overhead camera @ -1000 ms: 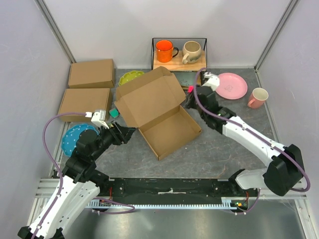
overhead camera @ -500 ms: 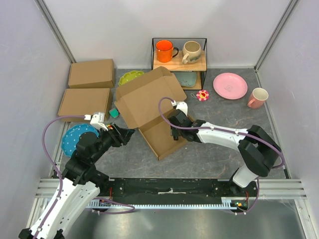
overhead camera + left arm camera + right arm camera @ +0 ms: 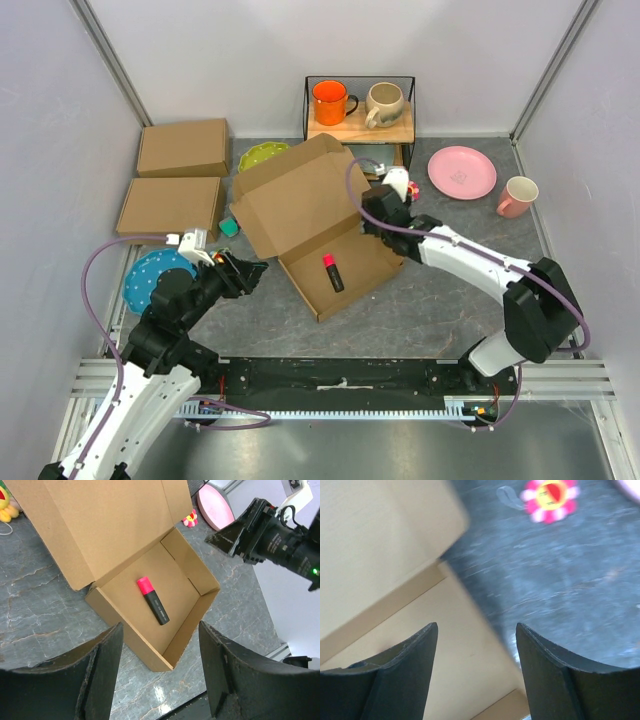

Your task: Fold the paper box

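Note:
The paper box (image 3: 300,200) stands in the middle of the table as a shallow brown tray with its lid (image 3: 115,525) raised toward the back left. A pink-and-black marker (image 3: 331,272) lies loose on the tray floor (image 3: 153,600). My right gripper (image 3: 372,220) hovers open above the tray's back right corner, and in its wrist view the box wall (image 3: 485,630) runs between the empty fingers (image 3: 476,630). My left gripper (image 3: 250,268) is open and empty, just left of the tray's front corner (image 3: 160,680).
Two closed cardboard boxes (image 3: 183,147) (image 3: 170,205) lie at the back left, a blue plate (image 3: 150,275) under my left arm. A green plate (image 3: 262,155), a rack with two mugs (image 3: 358,105), a pink plate (image 3: 462,171), a pink mug (image 3: 517,196) and a flower toy (image 3: 550,495) ring the box.
My right gripper carried the marker from the back right over the tray, opened and let it drop inside, then drew back to the tray's far corner. The left arm barely moved.

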You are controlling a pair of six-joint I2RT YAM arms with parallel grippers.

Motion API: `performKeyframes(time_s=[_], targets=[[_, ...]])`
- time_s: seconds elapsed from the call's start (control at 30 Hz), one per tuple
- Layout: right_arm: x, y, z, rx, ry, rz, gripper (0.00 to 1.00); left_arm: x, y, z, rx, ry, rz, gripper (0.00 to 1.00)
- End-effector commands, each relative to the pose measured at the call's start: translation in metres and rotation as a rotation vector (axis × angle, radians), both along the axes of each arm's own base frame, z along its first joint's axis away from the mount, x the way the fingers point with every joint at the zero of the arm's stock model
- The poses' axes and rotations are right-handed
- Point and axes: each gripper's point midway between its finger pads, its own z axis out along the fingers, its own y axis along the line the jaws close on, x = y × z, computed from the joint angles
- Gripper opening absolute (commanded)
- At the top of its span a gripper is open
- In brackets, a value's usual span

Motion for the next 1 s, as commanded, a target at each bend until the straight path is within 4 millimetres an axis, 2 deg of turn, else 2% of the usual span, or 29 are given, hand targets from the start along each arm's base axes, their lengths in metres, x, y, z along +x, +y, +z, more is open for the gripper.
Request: performKeyframes(time_s=[0.0, 0.17, 0.27, 0.37, 0.5, 0.63, 0.8, 0.97], targets=[[0.029, -0.042, -0.003, -0.055, 0.006, -0.064, 0.69, -0.002, 0.001, 0.005, -0.017, -0.012, 0.004, 0.68], [0.039, -0.033, -0.009, -0.053, -0.001, -0.013, 0.69, -0.005, 0.002, 0.003, -0.015, -0.007, 0.000, 0.68], [0.042, -0.030, -0.023, -0.073, 0.025, 0.002, 0.69, -0.006, 0.002, 0.002, -0.016, -0.006, -0.003, 0.68], [0.041, -0.028, -0.036, -0.076, 0.041, 0.015, 0.70, -0.007, 0.000, 0.000, -0.016, 0.005, -0.013, 0.68], [0.037, -0.022, -0.044, -0.041, 0.029, 0.055, 0.69, -0.006, 0.000, -0.002, -0.015, 0.011, -0.011, 0.68], [0.031, -0.022, -0.064, -0.074, 0.075, 0.084, 0.68, -0.004, -0.002, -0.004, -0.014, 0.019, -0.015, 0.68], [0.020, -0.028, -0.084, -0.089, 0.114, 0.090, 0.54, -0.004, -0.005, -0.008, -0.024, 0.032, -0.027, 0.68], [0.005, -0.039, -0.085, -0.083, 0.109, 0.057, 0.44, -0.003, -0.009, -0.012, -0.029, 0.045, -0.039, 0.68]])
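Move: The box's right side wall is what my right hand goes for; its middle is about 2 cm ahead, 4 cm to the right and 11 cm below. The marker already lies on the tray floor, some 6 cm back and 6 cm left of my hand. The raised lid's middle is roughly 14 cm ahead and 15 cm left, and the flower toy about 16 cm ahead, 11 cm right. From my left hand the same wall is about 15 cm ahead and 28 cm right. I swing my right hand about 5 cm right and 3 cm forward, clear of the marker, then sink nearly 10 cm onto the box's right wall, easing a little back late on. My fingertips tip down slightly and partly close, ending astride the wall's upper edge, one finger inside the tray and one outside. ##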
